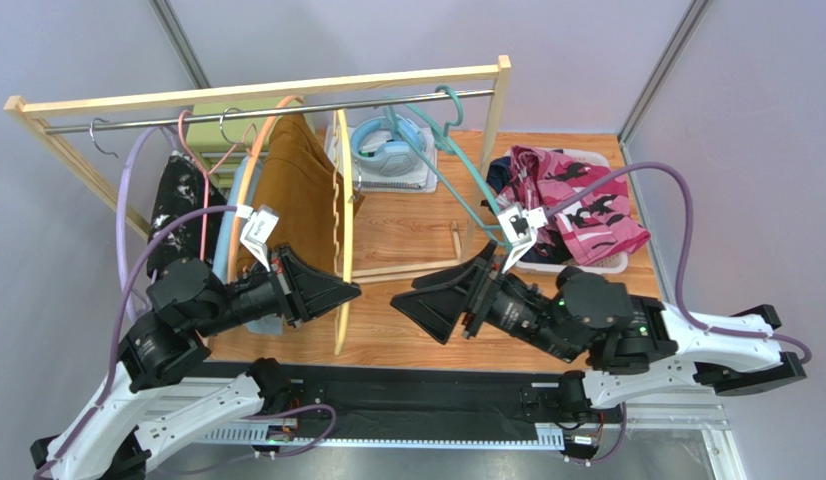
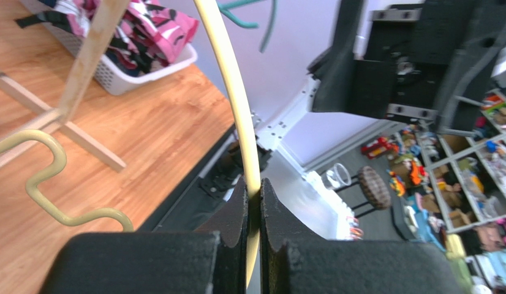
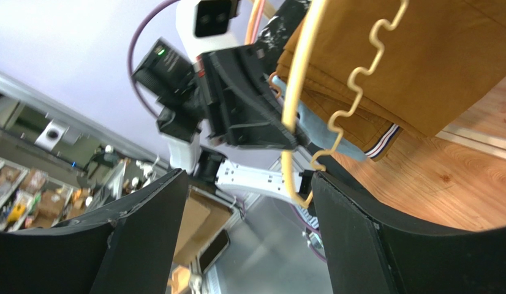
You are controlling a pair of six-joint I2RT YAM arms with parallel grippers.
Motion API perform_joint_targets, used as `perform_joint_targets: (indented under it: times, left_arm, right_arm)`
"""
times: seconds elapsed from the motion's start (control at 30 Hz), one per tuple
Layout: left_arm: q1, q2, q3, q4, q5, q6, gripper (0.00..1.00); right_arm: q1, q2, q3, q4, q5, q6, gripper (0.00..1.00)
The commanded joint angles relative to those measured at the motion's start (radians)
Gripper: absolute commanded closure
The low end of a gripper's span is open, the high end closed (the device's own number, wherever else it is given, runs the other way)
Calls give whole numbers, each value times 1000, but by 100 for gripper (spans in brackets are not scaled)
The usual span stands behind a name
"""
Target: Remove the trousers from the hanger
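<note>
A yellow hanger (image 1: 340, 215) is held in the air off the rail and reaches toward the table's front. My left gripper (image 1: 352, 290) is shut on its thin rim (image 2: 237, 92), close to the lower end. The wavy bar (image 2: 44, 184) shows bare in the left wrist view. Mustard-brown trousers (image 1: 297, 190) hang just left of it, with light blue trousers (image 3: 317, 125) and black speckled trousers (image 1: 182, 200) further left. Pink floral trousers (image 1: 577, 205) lie in the white basket over a dark navy garment (image 1: 499, 172). My right gripper (image 1: 422, 310) stands open, right of the hanger, with nothing between its fingers (image 3: 353, 233).
A wooden rack (image 1: 257, 95) with a metal rail spans the back. A teal hanger (image 1: 457, 180) slants down toward the white basket (image 1: 607, 262); pink and orange hangers hang on the left. A light blue round item (image 1: 387, 140) lies in a tray behind.
</note>
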Motion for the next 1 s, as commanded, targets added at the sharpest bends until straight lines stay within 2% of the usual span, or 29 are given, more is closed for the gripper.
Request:
perform_joint_targets:
  times: [0.0,0.17,0.5,0.97]
  left_arm:
    - [0,54,44,103,-51,122,100]
    - [0,160,89,146,-53,150,100]
    - [2,330,193,199,-74,242,100]
    - [16,324,179,298,-64,230,100]
  right_arm:
    - [-1,-75,47,-78,-118,-163,20]
    - [-1,-112,90,-184,-152,-209,21]
    - [-1,-279,66,-235,-123,-249,22]
    - [-1,-290,77,-232,-181,-271,22]
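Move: The left hand already pinches the emptied yellow hanger by its near end; the free stretch of rail lies about 22 cm ahead of it, 3 cm right and some 5 cm higher. From the left hand, the brown trousers hang roughly 14 cm ahead and 7 cm left, the teal hanger about 16 cm ahead and 13 cm right. From the open right hand, that stretch of rail is some 22 cm ahead and 3 cm left. Left hand carries the hanger 10 cm forward-right towards the rail, then up; the open right withdraws 12 cm. ##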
